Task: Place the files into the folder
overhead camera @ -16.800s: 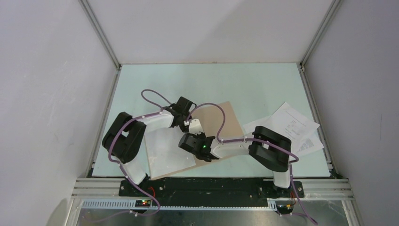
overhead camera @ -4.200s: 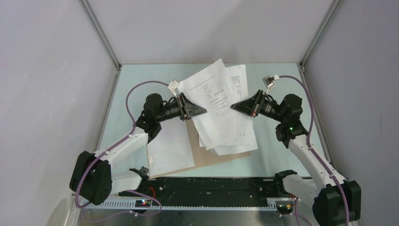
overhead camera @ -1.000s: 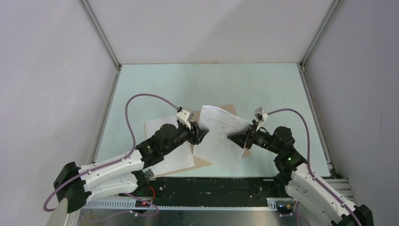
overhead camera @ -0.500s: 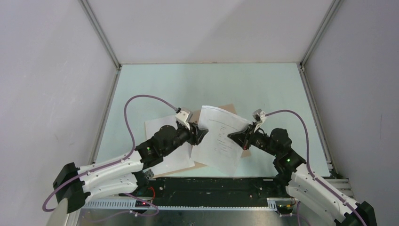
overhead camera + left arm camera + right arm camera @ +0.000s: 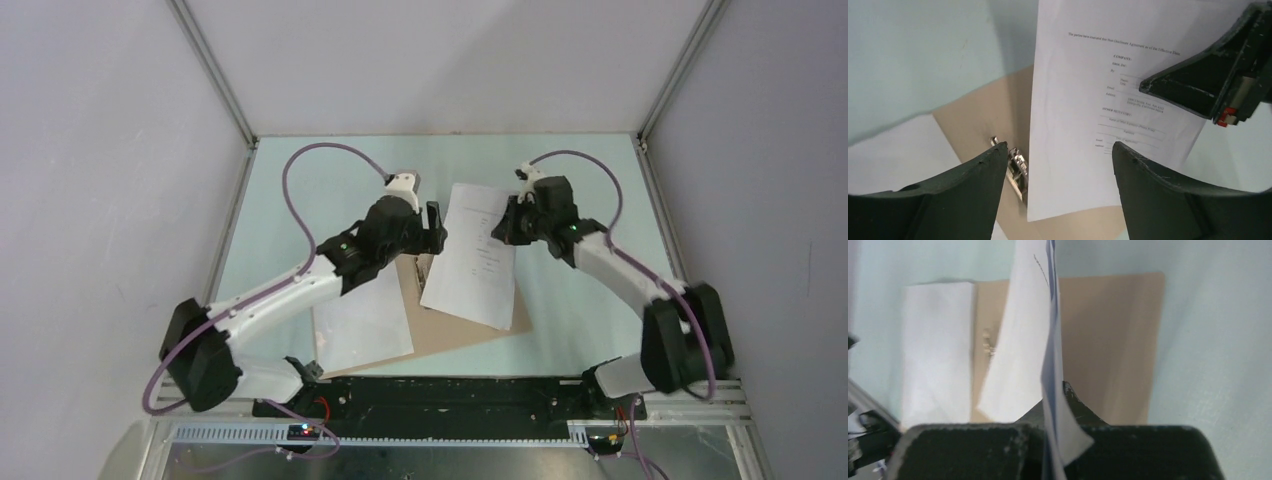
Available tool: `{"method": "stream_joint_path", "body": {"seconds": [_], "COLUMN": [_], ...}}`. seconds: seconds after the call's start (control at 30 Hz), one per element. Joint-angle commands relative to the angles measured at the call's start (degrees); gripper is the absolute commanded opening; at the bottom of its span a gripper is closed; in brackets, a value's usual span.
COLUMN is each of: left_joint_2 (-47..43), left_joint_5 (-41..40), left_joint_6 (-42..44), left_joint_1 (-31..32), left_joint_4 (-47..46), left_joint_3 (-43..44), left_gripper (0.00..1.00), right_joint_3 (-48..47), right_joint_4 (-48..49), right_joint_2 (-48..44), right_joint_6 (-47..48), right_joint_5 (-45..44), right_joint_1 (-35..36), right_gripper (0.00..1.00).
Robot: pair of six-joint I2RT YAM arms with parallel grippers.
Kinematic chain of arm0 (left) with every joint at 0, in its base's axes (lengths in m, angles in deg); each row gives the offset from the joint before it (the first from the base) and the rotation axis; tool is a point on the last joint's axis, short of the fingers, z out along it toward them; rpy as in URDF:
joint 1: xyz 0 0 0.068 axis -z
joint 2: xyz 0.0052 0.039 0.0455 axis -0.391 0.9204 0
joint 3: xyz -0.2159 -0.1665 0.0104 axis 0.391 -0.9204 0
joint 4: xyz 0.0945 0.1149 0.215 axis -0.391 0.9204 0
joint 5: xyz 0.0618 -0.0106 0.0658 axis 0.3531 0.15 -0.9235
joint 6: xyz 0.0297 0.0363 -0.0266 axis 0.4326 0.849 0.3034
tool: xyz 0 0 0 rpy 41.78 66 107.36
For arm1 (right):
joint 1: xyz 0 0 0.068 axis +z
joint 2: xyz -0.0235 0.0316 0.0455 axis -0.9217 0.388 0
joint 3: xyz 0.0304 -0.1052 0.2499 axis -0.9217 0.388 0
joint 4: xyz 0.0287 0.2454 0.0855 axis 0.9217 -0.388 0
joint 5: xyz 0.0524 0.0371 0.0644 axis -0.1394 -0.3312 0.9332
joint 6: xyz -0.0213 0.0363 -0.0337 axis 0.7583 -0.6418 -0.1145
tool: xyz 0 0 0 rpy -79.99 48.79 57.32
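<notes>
The tan folder lies open on the table, its metal clip at the spine. A white sheet rests on its left leaf. The printed files hang tilted over the right leaf, their lower edge down on the card. My right gripper is shut on their right edge; in the right wrist view the files run edge-on into that gripper. My left gripper stands open just left of the files, touching nothing; in its own view the files show between its spread fingers.
The pale green table is ringed by white walls and metal rails. The arm bases sit on the black bar at the near edge. Purple cables loop above both wrists.
Both arms have swung away from the near edge. The left gripper has let go of the files and opened. The right gripper has shut on them and carried them back over the folder's right leaf.
</notes>
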Motion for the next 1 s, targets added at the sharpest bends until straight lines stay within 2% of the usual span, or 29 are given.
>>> {"method": "stream_joint_path", "body": {"seconds": [0.0, 0.17, 0.33, 0.5, 0.8, 0.97], "left_joint_2": [6.02, 9.82, 12.26, 17.09, 24.73, 27.66], "left_joint_5": [0.93, 0.84, 1.71, 3.45, 4.23, 3.82], "left_joint_6": [-6.3, -9.67, -12.06, -12.27, -11.32, -10.14], "left_joint_1": [-2.76, -5.52, -8.62, -10.24, -10.65, -10.65], "left_joint_4": [12.22, 17.01, 17.19, 17.22, 17.25, 18.18], "left_joint_3": [4.28, 4.68, 4.16, 7.16, 11.24, 13.2], "left_gripper": [0.8, 0.76, 0.73, 0.65, 0.42, 0.37], "right_joint_3": [-7.23, -10.69, -11.42, -11.32, -10.68, -10.72], "right_joint_4": [-9.43, -11.77, -14.61, -16.5, -14.12, -11.0], "right_joint_2": [11.75, 18.98, 20.89, 21.13, 19.32, 18.58], "right_joint_6": [5.79, 9.32, 11.97, 14.12, 14.48, 14.88], "right_joint_5": [-4.26, -10.45, -13.07, -15.85, -9.43, -5.04], "right_joint_1": [0.2, 0.94, 3.54, 8.75, 8.57, 7.91], "right_gripper": [0.0, 0.0, 0.0, 0.0, 0.0, 0.0]}}
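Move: From the left hand, open above the folder, the clip's middle lies about 19 cm down, 2 cm left and 1 cm back; the sheets already in the folder are some 16 cm left and 8 cm back, at about that same depth. From the right hand, which already pinches the file, the folder's right half is centred about 5 cm left, 5 cm back and 15 cm below. The clip lies roughly 15 cm to that hand's left, 5 cm back and 15 cm down. Straight down and quickly, about 11 cm, the right hand lowers the still-pinched file to the folder's right half, then stays low and eases it slightly left and back beside the clip. The left hand drops some 15 cm to the clip's far end, edging left and forward, tipping down about 30 degrees and half closing its fingers around the lever end; contact there can't be confirmed. ##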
